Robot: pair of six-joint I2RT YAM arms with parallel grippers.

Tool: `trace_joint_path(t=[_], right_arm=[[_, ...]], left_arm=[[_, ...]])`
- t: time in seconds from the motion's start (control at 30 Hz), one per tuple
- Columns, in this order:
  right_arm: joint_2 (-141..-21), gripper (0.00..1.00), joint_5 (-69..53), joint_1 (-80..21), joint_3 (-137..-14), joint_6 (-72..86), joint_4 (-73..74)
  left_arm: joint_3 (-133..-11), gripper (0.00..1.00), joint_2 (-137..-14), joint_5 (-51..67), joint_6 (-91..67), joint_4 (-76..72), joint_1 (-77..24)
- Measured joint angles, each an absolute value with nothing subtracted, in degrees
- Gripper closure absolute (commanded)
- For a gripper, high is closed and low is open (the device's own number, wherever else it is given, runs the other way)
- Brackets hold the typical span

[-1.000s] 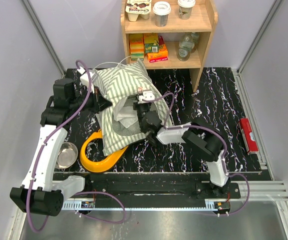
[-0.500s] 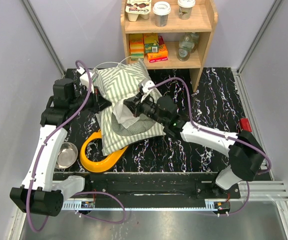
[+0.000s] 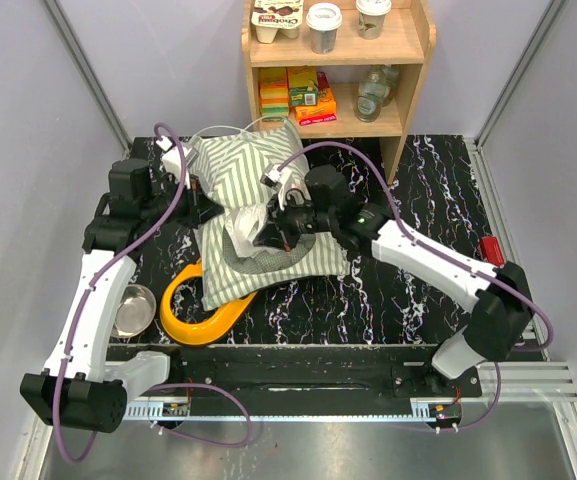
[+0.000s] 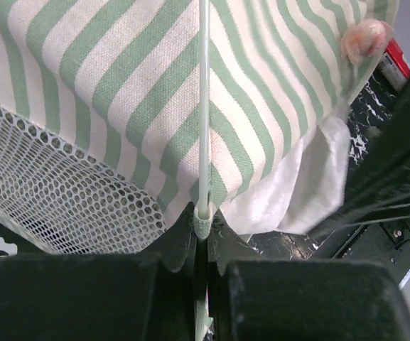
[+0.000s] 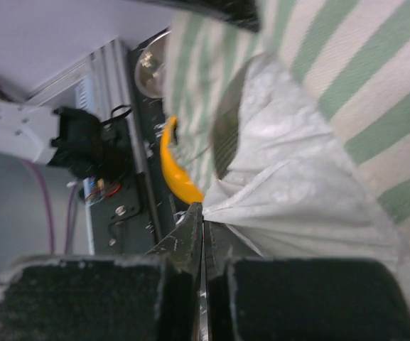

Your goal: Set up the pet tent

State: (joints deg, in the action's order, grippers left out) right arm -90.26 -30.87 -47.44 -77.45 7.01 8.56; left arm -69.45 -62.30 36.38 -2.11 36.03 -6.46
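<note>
The pet tent (image 3: 236, 178) lies crumpled at the table's middle left: sage-green-and-white striped fabric (image 4: 119, 85) with a white mesh panel (image 4: 55, 206) and a white lining (image 5: 311, 192). My left gripper (image 3: 206, 203) reaches in from the tent's left side. In the left wrist view this gripper (image 4: 202, 217) is shut on the green sleeve end of a thin white pole (image 4: 203, 106) running up over the stripes. My right gripper (image 3: 271, 228) comes from the right over the tent's middle. Seen from the right wrist, it (image 5: 203, 207) is shut on a bunched corner of the white lining.
A yellow ring-shaped bowl holder (image 3: 193, 312) lies partly under the tent's near edge, with a steel bowl (image 3: 133, 308) to its left. A wooden shelf (image 3: 338, 70) with boxes, cups and jars stands behind the tent. A red object (image 3: 496, 270) lies at the table's right edge.
The right arm has unfolded and swung out to the right; its gripper has drawn the white lining toward the near edge, away from the shelf. The left arm has hardly moved.
</note>
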Motion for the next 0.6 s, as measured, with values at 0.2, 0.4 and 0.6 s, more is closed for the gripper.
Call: trace_joint_path(t=[0.2,0.4,0.6], right_arm=[[-84.82,0.76,-42.13,-47.40,-79.15,4.75,17.17],[-80.29,0.68,-47.81,-47.46,-79.46,1.65,21.82],[-75.77,0.38,-34.30,-47.62,-74.17,0.30,23.38]], left_arm=[[-68.73,1.00,-62.37,35.88,-1.45,35.51,-6.52],[-68.73,1.00,-62.37,35.68,-1.41,35.22,-6.57],[-68.73,1.00,-62.37,35.70,-1.43,35.18,-6.57]])
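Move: The right hand's closed fingertips are on the loose corner of the white door flap, whose middle lies about 3 cm to its left, 2 cm ahead and 3 cm lower. The mesh door panel is some 10 cm below, 3 cm back and 1 cm to the right; the yellow ring stand is about 12 cm left, 8 cm back and 23 cm down. From the left hand, the flap's middle is about 6 cm right, 3 cm back and 6 cm lower. The right hand draws back towards the bases about 8 cm, rising some 5 cm and drifting right across the front of the tent door, while its fingers part and let go of the white flap and the wrist swings some 15 degrees counter-clockwise. It then turns back, coming forward and down 2 to 3 cm while still easing right, the wrist undoing most of its swing and the fingers opening to about half, as the left hand stays put with its grip on the tent's thin pole. ##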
